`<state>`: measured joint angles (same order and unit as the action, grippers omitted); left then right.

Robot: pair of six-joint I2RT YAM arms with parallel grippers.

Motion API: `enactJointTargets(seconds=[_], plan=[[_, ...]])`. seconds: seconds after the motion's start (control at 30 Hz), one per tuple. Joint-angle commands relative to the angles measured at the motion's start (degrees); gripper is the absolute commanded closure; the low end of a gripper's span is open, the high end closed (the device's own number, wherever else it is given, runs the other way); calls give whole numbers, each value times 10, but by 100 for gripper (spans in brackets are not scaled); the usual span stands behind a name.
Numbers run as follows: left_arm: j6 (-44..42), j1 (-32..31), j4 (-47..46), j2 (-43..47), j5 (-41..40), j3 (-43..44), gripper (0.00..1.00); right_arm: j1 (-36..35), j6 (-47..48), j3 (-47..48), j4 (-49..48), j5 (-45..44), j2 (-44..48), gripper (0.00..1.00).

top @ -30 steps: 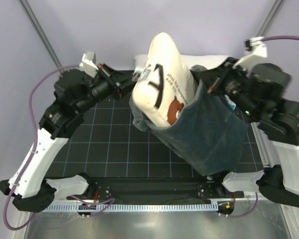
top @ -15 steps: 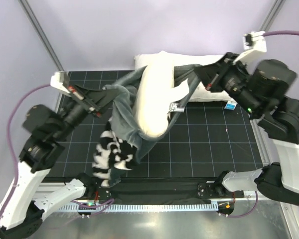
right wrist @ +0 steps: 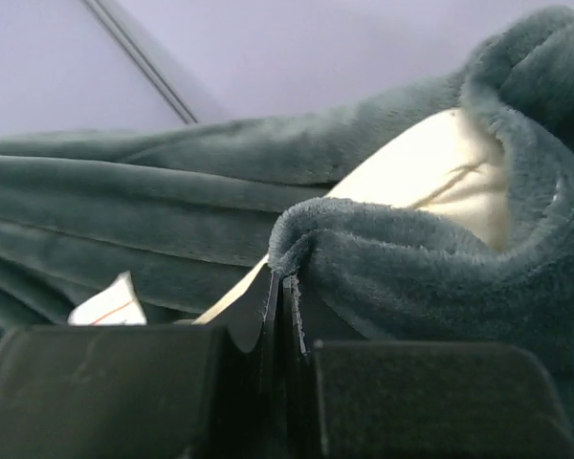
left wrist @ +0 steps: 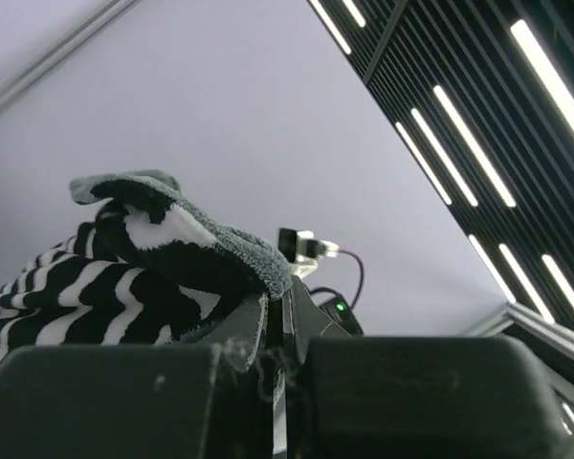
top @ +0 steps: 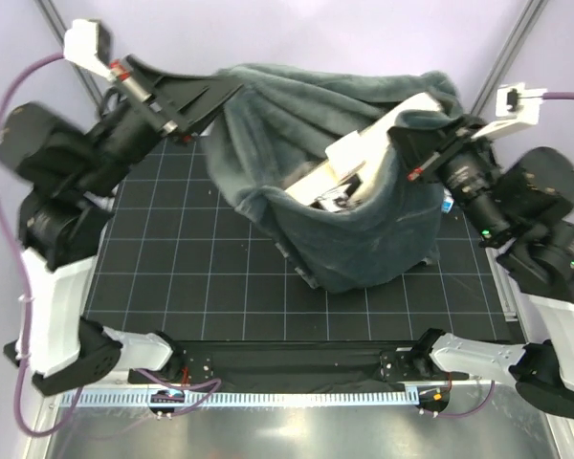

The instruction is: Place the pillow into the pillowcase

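The pillowcase (top: 349, 225) hangs in the air as a dark grey plush sack, stretched open between both arms above the black mat. Its zebra-striped face (left wrist: 105, 277) shows in the left wrist view. My left gripper (top: 215, 96) is shut on the case's rim at the upper left (left wrist: 279, 287). My right gripper (top: 402, 163) is shut on the rim at the right (right wrist: 285, 277). The cream pillow (top: 373, 143) lies slanted inside the mouth, mostly sunk in, one end poking out by the right gripper (right wrist: 430, 177).
A black gridded mat (top: 191, 277) covers the table under the hanging case. A small blue and white item (top: 447, 203) lies at the mat's right edge. Frame poles (top: 502, 57) rise at both back corners.
Both arms have lifted and spread, pulling the pillowcase's mouth wide. The pillow, which stood half out of the case, has dropped deeper inside. The left arm mainly rose, moving only a little sideways.
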<state>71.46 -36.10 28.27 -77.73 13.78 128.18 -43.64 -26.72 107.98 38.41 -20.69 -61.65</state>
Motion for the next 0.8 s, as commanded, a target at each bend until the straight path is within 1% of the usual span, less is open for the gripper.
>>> enactJointTargets(seconds=[0.0,0.03,0.07,0.1,0.13,0.17,0.2,0.27,0.3,0.37,0.4,0.43,0.47,0.57,0.6,0.67,0.77], plan=[[-75,3,-65,90,-16,14,100,0,-24,-65,-82,47,-21,96],[-106,2,-68,123,-31,-31,99,0,-25,-83,-98,70,-22,96],[-119,2,-68,138,-44,-53,100,0,-25,-86,-106,85,-27,96],[-133,3,-68,152,-53,-75,100,0,-24,-74,-111,98,-33,96],[-159,2,-65,168,-64,-123,100,0,-23,-59,-107,120,-48,96],[-169,3,-60,192,-95,-141,99,1,-18,-40,-105,133,-58,96],[-180,3,-56,202,-109,-159,100,0,-13,5,-100,142,-67,96],[-199,2,-48,222,-146,-198,100,0,-2,57,-81,150,-92,96],[-198,2,-47,224,-154,-208,100,1,3,109,-72,146,-97,96],[-176,2,-66,218,-140,-237,100,0,18,157,-50,117,-108,96],[-165,2,-78,212,-113,-244,100,0,25,187,-46,106,-109,96],[-150,3,-86,202,-98,-249,100,0,31,196,-44,93,-105,96],[-120,2,-106,180,-58,-255,100,0,41,204,-45,66,-94,96],[-85,-5,-142,138,-16,-252,100,1,69,197,-58,27,-60,96],[-80,-15,-150,113,-13,-246,99,0,75,182,-62,15,-52,96],[-88,-50,-172,91,-22,-238,100,0,92,165,-74,-11,-28,96],[-86,-81,-190,50,-17,-211,100,0,107,158,-87,-25,-13,96]])
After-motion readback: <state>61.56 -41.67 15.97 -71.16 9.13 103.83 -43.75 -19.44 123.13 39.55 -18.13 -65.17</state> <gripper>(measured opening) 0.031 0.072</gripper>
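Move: My two closed grippers already hold the pillowcase mouth, with the pillow inside and its tagged end showing. The pillow's middle lies about 16 cm to the right of my left hand, some 4 cm back and 20 cm below it. From my right hand it is roughly 5 cm left, 3 cm back and 14 cm down. The white tag at the pillow's end is nearer the mouth, about 7 cm left of my right hand, level with it fore and aft, and 3 cm below. I shake the case with both grips kept shut on its rim: both hands swing left about 9 cm, the left one drawing back and the right one forward and down, then both reverse to the right by 11–13 cm. On that return my left hand goes forward and sinks some 5 cm, while my right rises about 11 cm, draws back and tips its fingers up. ##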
